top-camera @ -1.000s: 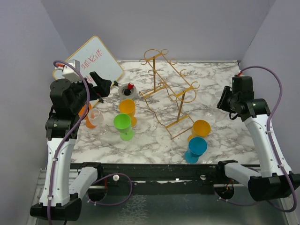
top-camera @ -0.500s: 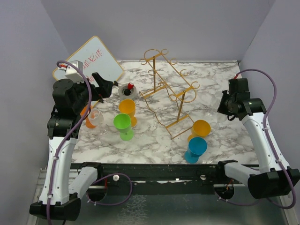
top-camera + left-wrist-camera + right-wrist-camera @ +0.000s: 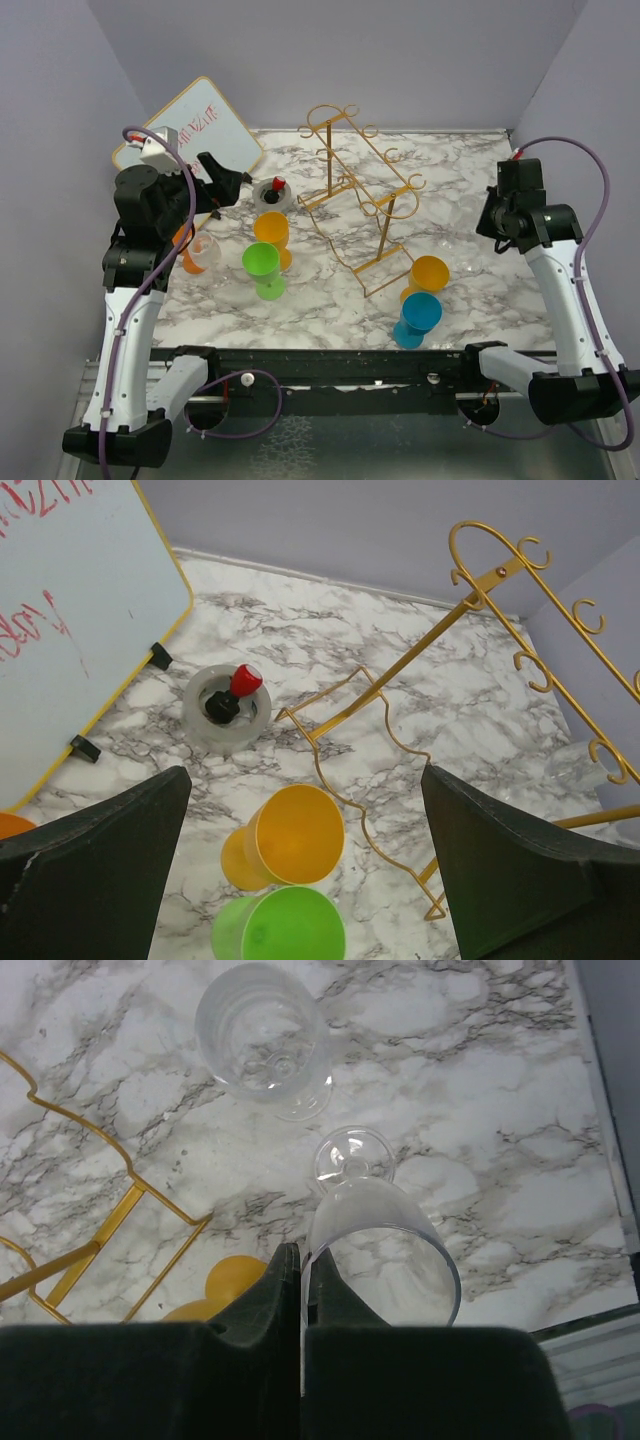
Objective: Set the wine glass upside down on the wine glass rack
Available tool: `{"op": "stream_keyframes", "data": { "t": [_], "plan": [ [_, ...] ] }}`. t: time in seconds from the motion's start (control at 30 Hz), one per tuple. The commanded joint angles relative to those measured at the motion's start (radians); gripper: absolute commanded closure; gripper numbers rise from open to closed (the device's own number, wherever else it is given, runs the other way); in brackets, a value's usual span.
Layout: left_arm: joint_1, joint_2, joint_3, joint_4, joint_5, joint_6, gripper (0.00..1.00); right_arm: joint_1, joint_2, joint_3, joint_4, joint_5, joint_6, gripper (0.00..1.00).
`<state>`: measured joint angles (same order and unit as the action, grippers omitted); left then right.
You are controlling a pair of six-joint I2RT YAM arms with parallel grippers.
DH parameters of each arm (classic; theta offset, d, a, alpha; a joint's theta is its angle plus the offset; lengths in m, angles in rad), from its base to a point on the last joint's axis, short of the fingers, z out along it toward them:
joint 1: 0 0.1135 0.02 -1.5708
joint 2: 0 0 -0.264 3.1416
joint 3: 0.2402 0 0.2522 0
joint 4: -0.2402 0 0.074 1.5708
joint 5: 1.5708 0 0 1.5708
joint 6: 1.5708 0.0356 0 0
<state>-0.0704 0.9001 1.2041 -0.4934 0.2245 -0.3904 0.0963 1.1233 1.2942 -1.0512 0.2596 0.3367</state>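
In the right wrist view my right gripper (image 3: 303, 1255) is shut on the rim of a clear wine glass (image 3: 390, 1245), one finger inside the bowl and one outside. Its mouth faces up and its foot (image 3: 352, 1155) is toward the marble. A second clear glass (image 3: 262, 1032) stands farther out. The gold wire wine glass rack (image 3: 360, 190) stands mid-table, left of the right gripper (image 3: 488, 222); its base wire (image 3: 100, 1230) shows in the right wrist view. My left gripper (image 3: 300, 870) is open and empty, high above the cups, with the rack (image 3: 500, 570) to its right.
An orange cup (image 3: 271, 230) and a green cup (image 3: 262, 265) stand left of the rack. Another orange cup (image 3: 430, 273) and a blue one (image 3: 420, 315) stand near the front right. A whiteboard (image 3: 195, 130) leans at the back left beside a grey dish with a red knob (image 3: 228, 705).
My right gripper has closed from half open onto the wine glass rim, and its wrist has shifted slightly right. The left arm has hardly moved.
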Motion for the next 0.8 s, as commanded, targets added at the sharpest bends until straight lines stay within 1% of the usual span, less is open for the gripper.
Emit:
{"op": "stream_keyframes", "data": {
  "t": [0.0, 0.1, 0.23, 0.33, 0.4, 0.47, 0.53, 0.63, 0.67, 0.77],
  "plan": [
    [-0.007, 0.022, 0.048, 0.043, 0.020, -0.034, 0.01, -0.005, -0.038, 0.083, -0.063, 0.166, 0.004, 0.99],
    [-0.009, 0.052, 0.079, 0.062, 0.036, -0.067, 0.01, -0.004, -0.046, 0.143, -0.060, 0.242, 0.013, 1.00],
    [-0.012, 0.105, 0.139, 0.083, 0.094, -0.114, 0.01, -0.004, -0.037, 0.239, 0.005, 0.300, 0.019, 1.00],
    [-0.012, 0.148, 0.176, 0.125, 0.173, -0.183, 0.01, -0.004, -0.029, 0.320, 0.085, 0.289, 0.026, 0.99],
    [-0.013, 0.175, 0.186, 0.197, 0.235, -0.251, 0.01, -0.005, -0.034, 0.356, 0.153, 0.278, 0.035, 1.00],
    [-0.015, 0.198, 0.188, 0.275, 0.282, -0.336, 0.01, -0.005, -0.046, 0.369, 0.229, 0.249, 0.041, 0.99],
    [-0.022, 0.210, 0.172, 0.374, 0.300, -0.442, 0.02, -0.005, -0.067, 0.359, 0.337, 0.192, 0.045, 1.00],
    [-0.057, 0.215, 0.121, 0.586, 0.315, -0.601, 0.02, -0.004, -0.111, 0.317, 0.486, 0.074, 0.070, 1.00],
    [-0.074, 0.223, 0.125, 0.620, 0.310, -0.633, 0.02, -0.005, -0.127, 0.300, 0.536, 0.037, 0.082, 1.00],
    [-0.134, 0.273, 0.174, 0.638, 0.284, -0.683, 0.01, -0.006, -0.175, 0.239, 0.688, -0.063, 0.123, 1.00]
  ]
}}
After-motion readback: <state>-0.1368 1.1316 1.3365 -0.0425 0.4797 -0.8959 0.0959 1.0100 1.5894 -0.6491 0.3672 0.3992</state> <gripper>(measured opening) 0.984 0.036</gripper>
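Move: The right hand, already pinching the clear wine glass by its rim, has the wine glass rack's middle about 9 cm ahead, 23 cm left and 4 cm below. A second clear glass stands some 9 cm ahead, 3 cm left and 10 cm lower; the orange cup near the rack about 5 cm back, 9 cm left and 13 cm down. From the empty left hand the held glass lies about 50 cm right, 2 cm back and 19 cm lower; the rack 25 cm right, 6 cm ahead, 18 cm below. Keeping its pinch on the wine glass's rim, the right hand lifts fast, some 23 cm, swaying right and partly back left, easing forward late, while its wrist tips up nearly 50 degrees. The left hand, fingers still wide open, rises about 10 cm and swings right and slightly forward towards the held glass, rolling its left side down and turning clockwise. ##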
